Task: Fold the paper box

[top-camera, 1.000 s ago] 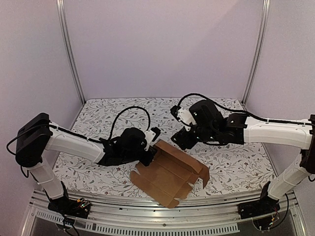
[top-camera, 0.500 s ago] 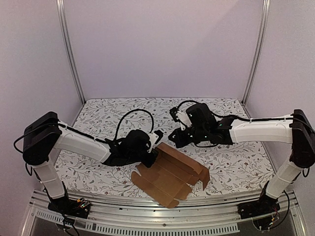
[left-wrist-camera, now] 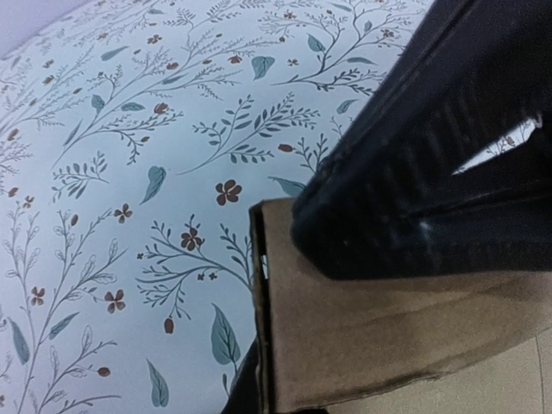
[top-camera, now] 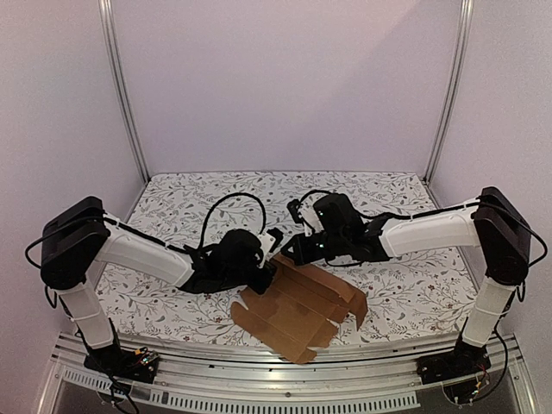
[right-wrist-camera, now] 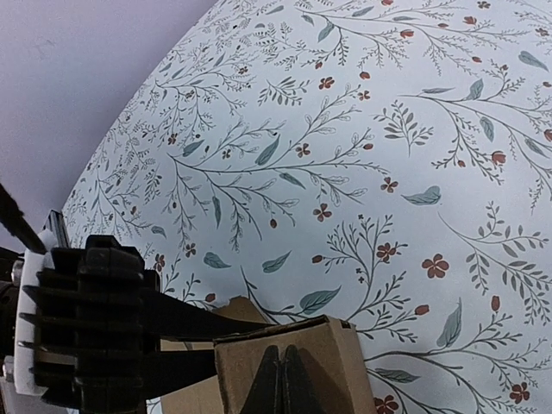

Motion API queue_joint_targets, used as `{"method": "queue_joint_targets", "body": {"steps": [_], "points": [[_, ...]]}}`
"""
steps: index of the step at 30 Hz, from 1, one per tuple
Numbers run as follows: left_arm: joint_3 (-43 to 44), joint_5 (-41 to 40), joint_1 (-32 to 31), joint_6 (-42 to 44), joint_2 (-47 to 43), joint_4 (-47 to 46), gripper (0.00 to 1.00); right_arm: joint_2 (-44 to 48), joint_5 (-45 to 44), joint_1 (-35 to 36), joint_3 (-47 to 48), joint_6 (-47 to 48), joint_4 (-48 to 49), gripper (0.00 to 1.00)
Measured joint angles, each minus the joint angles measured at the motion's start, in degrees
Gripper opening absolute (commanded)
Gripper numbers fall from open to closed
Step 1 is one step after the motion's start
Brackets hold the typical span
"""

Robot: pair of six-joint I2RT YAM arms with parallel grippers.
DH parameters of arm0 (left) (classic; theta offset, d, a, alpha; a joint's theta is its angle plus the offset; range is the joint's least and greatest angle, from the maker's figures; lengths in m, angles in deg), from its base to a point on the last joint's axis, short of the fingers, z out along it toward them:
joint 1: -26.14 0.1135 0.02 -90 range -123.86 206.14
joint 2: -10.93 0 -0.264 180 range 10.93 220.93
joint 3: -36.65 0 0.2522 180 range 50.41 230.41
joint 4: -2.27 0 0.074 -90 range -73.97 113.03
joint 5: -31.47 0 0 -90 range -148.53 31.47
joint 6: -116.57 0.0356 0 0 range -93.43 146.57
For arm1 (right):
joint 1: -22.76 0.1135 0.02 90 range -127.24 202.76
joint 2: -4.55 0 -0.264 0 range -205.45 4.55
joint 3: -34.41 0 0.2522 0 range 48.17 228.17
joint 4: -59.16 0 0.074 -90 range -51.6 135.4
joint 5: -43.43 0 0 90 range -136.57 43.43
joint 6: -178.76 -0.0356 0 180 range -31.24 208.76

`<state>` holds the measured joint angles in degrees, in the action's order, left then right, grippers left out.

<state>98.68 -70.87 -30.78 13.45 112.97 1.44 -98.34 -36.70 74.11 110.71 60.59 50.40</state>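
The paper box [top-camera: 297, 309] is a brown creased cardboard sheet, partly folded, lying near the table's front edge. My left gripper [top-camera: 264, 274] is shut on its upper left flap; in the left wrist view that gripper [left-wrist-camera: 269, 304] clamps the cardboard edge [left-wrist-camera: 388, 336] between its black fingers [left-wrist-camera: 414, 172]. My right gripper [top-camera: 290, 250] is shut with nothing inside. In the right wrist view its joined tips [right-wrist-camera: 283, 379] rest against a raised cardboard panel [right-wrist-camera: 341, 362], with the left gripper's fingers [right-wrist-camera: 172, 319] just to the left.
The floral tablecloth [top-camera: 198, 198] covers the table. Metal frame posts [top-camera: 123, 95] stand at the back corners, and a metal rail [top-camera: 259, 371] runs along the front edge below the box.
My right gripper has shut and moved left and down to the box's raised flap beside the left gripper. The left gripper has kept its hold, barely moving.
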Motion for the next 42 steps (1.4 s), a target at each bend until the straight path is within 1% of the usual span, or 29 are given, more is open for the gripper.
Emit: {"method": "queue_joint_targets", "body": {"steps": [18, 19, 20, 21, 30, 37, 42], "points": [[-0.76, -0.22, -0.02, -1.27, 1.55, -4.07, 0.0, -4.33, 1.75, 0.35, 0.74, -4.59, 7.15, 0.0], [-0.79, -0.31, -0.02, -1.33, 1.55, -4.13, 0.03, -4.35, 1.62, 0.42, 0.74, -4.63, 7.21, 0.0], [-0.81, -0.37, -0.02, -1.46, 1.57, -4.2, 0.09, -4.35, 1.53, 0.5, 0.74, -4.63, 7.26, 0.0], [-0.85, -0.42, -0.02, -1.51, 1.57, -4.28, 0.12, -4.35, 1.33, 0.68, 0.72, -4.68, 7.34, 0.0], [-2.54, -0.74, -0.07, -2.64, 2.08, -4.76, 0.3, -4.85, 0.92, 2.29, 0.04, -5.09, 8.46, 0.0], [-4.22, -1.33, -0.07, -3.32, 2.08, -5.99, 0.38, -4.85, 0.33, 2.54, -0.11, -5.35, 8.79, 0.0], [-4.63, -1.38, -0.07, -3.85, 2.14, -9.16, 0.4, -4.85, 0.11, 2.6, -0.44, -5.62, 9.31, 0.0]]}}
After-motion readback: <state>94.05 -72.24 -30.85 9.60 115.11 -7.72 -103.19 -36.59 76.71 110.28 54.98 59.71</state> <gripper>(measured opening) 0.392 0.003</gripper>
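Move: My left hand already pinches the box's end flap at the far-left corner, the flap's middle only about 1 cm ahead and 1 cm right of my fingertips. The same flap lies some 3 cm left of my shut right fingers, about 1 cm back and 2 cm lower. From my right hand the raised side wall is centred about 6 cm right and 4 cm back, 4 cm down; the flat open panels lie some 13 cm back, 1 cm left and 8 cm down. With its fingers still shut, my right hand slides left about 3 cm and sinks a centimetre across the end flap, towards my left hand, then stays there. My left hand keeps its pinch nearly still at first, then opens to about two fifths while dipping some 2 cm and edging left, letting go of the flap before it starts back up. ##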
